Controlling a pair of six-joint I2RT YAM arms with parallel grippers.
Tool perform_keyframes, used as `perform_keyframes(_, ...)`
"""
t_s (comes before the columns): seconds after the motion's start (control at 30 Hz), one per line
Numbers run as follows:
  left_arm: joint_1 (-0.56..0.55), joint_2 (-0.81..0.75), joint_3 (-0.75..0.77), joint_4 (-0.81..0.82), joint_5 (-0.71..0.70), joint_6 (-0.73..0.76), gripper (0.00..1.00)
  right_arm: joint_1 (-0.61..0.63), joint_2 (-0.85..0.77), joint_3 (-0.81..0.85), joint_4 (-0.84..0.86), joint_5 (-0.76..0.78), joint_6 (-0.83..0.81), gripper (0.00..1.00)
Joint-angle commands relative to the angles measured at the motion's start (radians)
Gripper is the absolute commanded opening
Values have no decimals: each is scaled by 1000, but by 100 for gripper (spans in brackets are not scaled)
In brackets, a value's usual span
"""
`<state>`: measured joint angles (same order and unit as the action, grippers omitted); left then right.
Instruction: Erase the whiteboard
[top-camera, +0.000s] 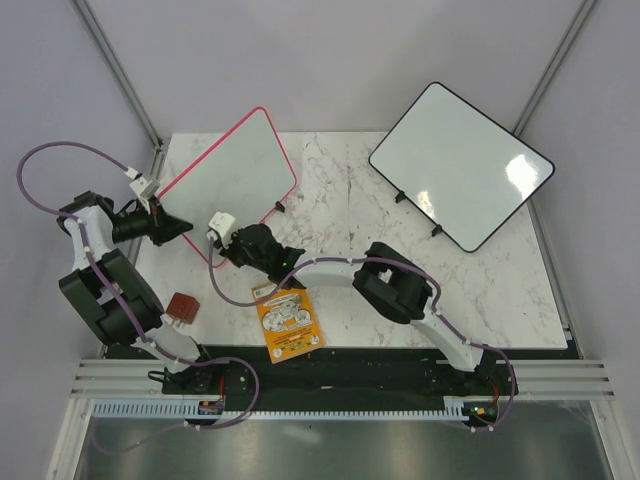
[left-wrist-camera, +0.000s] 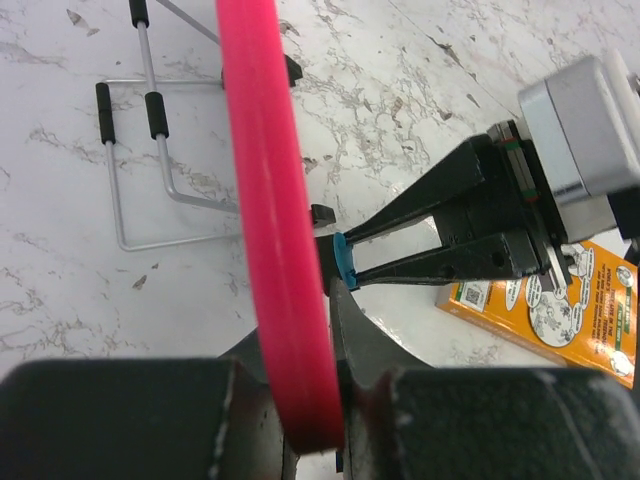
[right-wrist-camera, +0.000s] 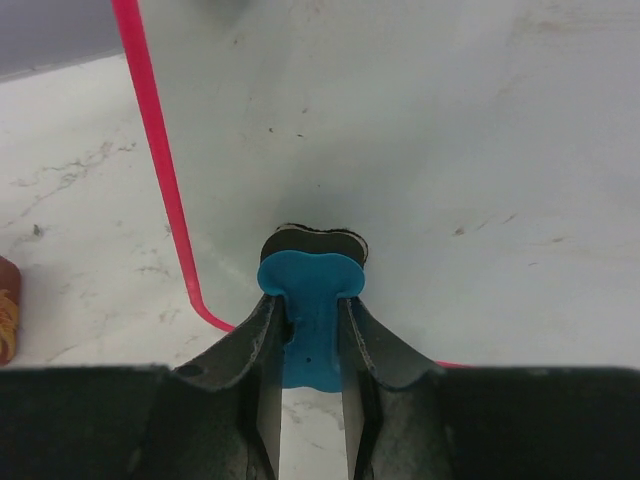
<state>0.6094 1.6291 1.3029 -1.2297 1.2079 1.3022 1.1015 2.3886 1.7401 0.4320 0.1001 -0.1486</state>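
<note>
The pink-framed whiteboard (top-camera: 232, 180) stands tilted at the table's back left. My left gripper (top-camera: 183, 226) is shut on its pink frame (left-wrist-camera: 275, 260) at the left edge, one finger on each side. My right gripper (top-camera: 228, 250) is shut on a small blue eraser (right-wrist-camera: 311, 310) and presses its black felt face against the board's lower surface (right-wrist-camera: 420, 160). In the left wrist view the right gripper's fingers (left-wrist-camera: 420, 235) and the blue eraser (left-wrist-camera: 343, 260) show just beside the frame. The board's face looks clean apart from a few faint specks.
A larger black-framed whiteboard (top-camera: 460, 165) stands at the back right. An orange leaflet (top-camera: 287, 325) lies at the front middle. A small brown block (top-camera: 182, 306) lies at the front left. The board's wire stand (left-wrist-camera: 140, 160) rests on the marble behind it.
</note>
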Motion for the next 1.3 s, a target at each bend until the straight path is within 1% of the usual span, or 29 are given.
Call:
perform_keyframes(0.0,-57,5,-11,-162,33,32,2,-101,8,24,63,-123,185,0)
perform_keyframes(0.17,-57,5,-8,-162,27,32,2,-195,-46,-36,134,-149,254,0)
perform_keyframes(0.27,-57,5,-7,-162,28,32,2,-225,-58,-42,160,-134,285,0)
perform_keyframes(0.63,-56,-12,4,-169,15,26,2,-295,-55,-27,195,-112,365,0)
perform_keyframes(0.8,-56,-6,27,-226,13,54,2,-311,-63,-25,202,-112,377,0)
perform_keyframes(0.93,-54,0,44,-295,10,118,2,-316,-63,-13,211,-112,376,0)
perform_keyframes(1.0,-54,-3,39,-303,4,129,2,-316,-51,19,189,-114,369,0)
perform_keyframes(1.1,-54,-3,35,-301,-2,129,2,-315,-36,51,179,-161,374,0)
perform_keyframes(1.27,-53,15,39,-301,13,131,2,-258,-23,76,120,-204,330,0)
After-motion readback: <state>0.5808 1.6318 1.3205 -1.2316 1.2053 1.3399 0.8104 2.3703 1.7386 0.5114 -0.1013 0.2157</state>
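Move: The right hand, still gripping the eraser near the whiteboard's near corner, has the whiteboard's middle about 16 cm ahead, 3 cm to its right and 4 cm higher. The orange box lies some 17 cm back and 17 cm right, the brown block 14 cm back and 10 cm left, both about 8 cm lower. From the left hand holding the whiteboard's edge, that middle is roughly 10 cm ahead, 12 cm right and 4 cm below. Right hand slides its held eraser about 15 cm forward and right along the whiteboard, turning some 25 degrees. ##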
